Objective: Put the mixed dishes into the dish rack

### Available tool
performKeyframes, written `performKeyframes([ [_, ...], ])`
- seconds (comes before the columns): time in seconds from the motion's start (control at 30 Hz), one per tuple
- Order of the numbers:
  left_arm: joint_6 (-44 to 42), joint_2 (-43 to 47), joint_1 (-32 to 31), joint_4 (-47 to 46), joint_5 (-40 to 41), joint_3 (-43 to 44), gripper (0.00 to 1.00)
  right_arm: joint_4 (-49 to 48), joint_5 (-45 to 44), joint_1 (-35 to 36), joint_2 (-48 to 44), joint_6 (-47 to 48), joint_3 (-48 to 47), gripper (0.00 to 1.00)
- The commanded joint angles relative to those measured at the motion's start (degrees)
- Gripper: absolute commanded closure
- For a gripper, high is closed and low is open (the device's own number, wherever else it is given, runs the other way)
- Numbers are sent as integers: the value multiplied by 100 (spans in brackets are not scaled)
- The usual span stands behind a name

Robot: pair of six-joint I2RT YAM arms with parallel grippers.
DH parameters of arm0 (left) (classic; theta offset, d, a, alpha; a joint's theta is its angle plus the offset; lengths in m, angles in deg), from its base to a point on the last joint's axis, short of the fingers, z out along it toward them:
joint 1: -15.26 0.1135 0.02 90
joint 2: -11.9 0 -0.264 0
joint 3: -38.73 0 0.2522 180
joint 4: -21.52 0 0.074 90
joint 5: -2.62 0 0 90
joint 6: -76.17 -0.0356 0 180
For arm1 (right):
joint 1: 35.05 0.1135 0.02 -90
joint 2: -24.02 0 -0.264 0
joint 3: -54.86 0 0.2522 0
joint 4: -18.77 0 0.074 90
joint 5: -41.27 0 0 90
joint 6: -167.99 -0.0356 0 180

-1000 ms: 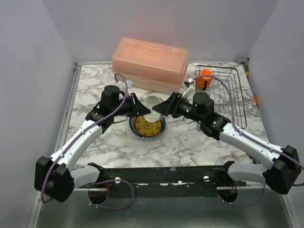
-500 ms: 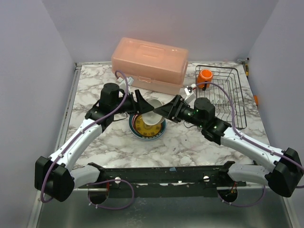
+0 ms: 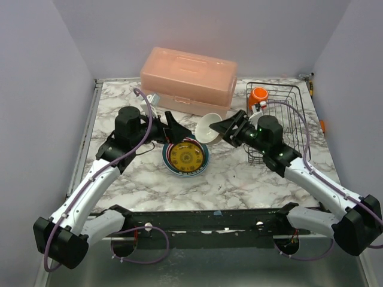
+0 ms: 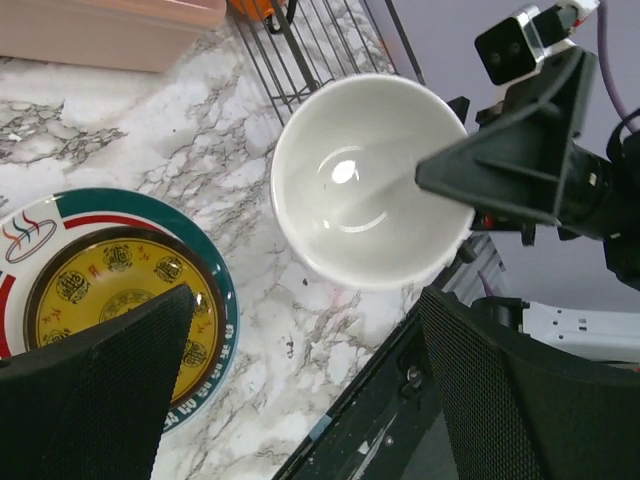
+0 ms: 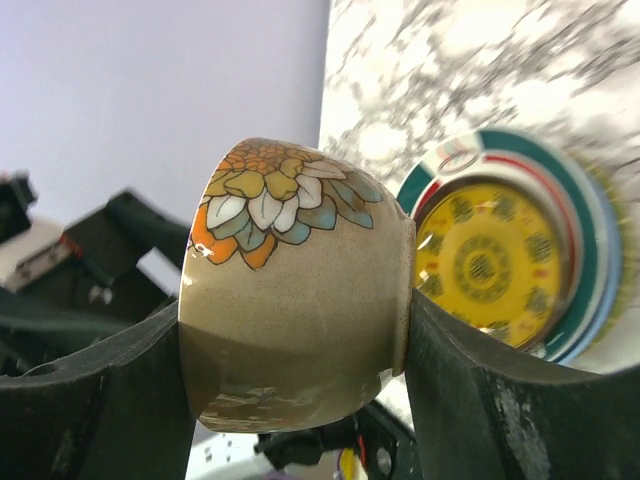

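Note:
My right gripper (image 3: 220,129) is shut on the small bowl (image 3: 207,127), holding it tilted in the air above the table, just left of the dish rack (image 3: 286,122). The bowl (image 5: 300,290) has a flower painted on its beige outside and sits squeezed between both right fingers; its inside (image 4: 370,180) is plain cream-white. My left gripper (image 3: 178,130) stands open a little to the left of the bowl, holding nothing. Below lies the yellow patterned plate (image 3: 186,158) on a short stack of plates. An orange mug (image 3: 258,95) sits in the rack's far left corner.
The big pink lidded box (image 3: 188,81) stands at the back, close behind both grippers. The rack's near left corner (image 4: 300,60) is right beside the bowl. Marble table (image 3: 119,179) stretches left and in front of the plates.
The left gripper has opened, let go of the bowl and drawn back to the left. The right gripper has carried the bowl right, off the plate stack.

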Motion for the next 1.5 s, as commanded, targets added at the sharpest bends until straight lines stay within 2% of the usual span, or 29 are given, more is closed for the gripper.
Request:
performKeyframes([
  [0.0, -422, 404, -4, -109, 475, 105, 5, -84, 624, -802, -103, -99, -118, 100],
  [0.1, -589, 665, -125, 153, 881, 389, 4, 341, 881, -1413, -201, 148, -337, 100],
  [0.33, -456, 397, -265, 293, 787, 1477, 4, 1685, 1220, -2951, 72, 953, -1242, 100],
  [0.43, -767, 186, -279, 484, 838, 1657, 4, 2068, 1096, -3425, 296, 1330, -1631, 100],
  [0.53, -1314, 255, -411, 628, 1174, 1415, 4, 2464, 712, -3760, 540, 1802, -2056, 100],
  [0.63, -1662, 444, -577, 451, 1572, 928, 4, 2979, -11, -3854, 824, 2413, -2630, 100],
  [0.73, -1742, 531, -671, 573, 1945, 929, 5, 3446, -1337, -3860, 1087, 3070, -3335, 100],
  [0.9, -1683, 609, -685, 522, 2027, 841, 6, 3540, -2595, -3855, 1561, 3701, -3900, 100],
  [1.03, -1648, 616, -686, 523, 2046, 822, 6, 3452, -3006, -3861, 2071, 3953, -4156, 100],
  [1.47, -1515, 471, -686, 553, 2006, 833, 8, 3145, -3291, -3854, 3825, 4584, -4951, 100],
])
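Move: The white bowl is already in the right gripper. Its place, the far right part of the dish rack, lies about 20 cm ahead, 35 cm to the right and some 17 cm below. The orange mug in the rack is roughly 18 cm ahead and 22 cm right of that hand, and the stacked plates 9 cm back and 15 cm left. From the left gripper the rack place is about 18 cm ahead and 51 cm right. Swing the right gripper, keeping its pinch on the bowl, about 35 cm to the right and 20 cm forward to the rack's far right part, turning it clockwise and rolling its left side well down; sink roughly 9 cm over the last stretch. Meanwhile lift the empty, open left gripper, let it settle back to a net 6 cm rise, and tip its fingers up about 20 degrees. ##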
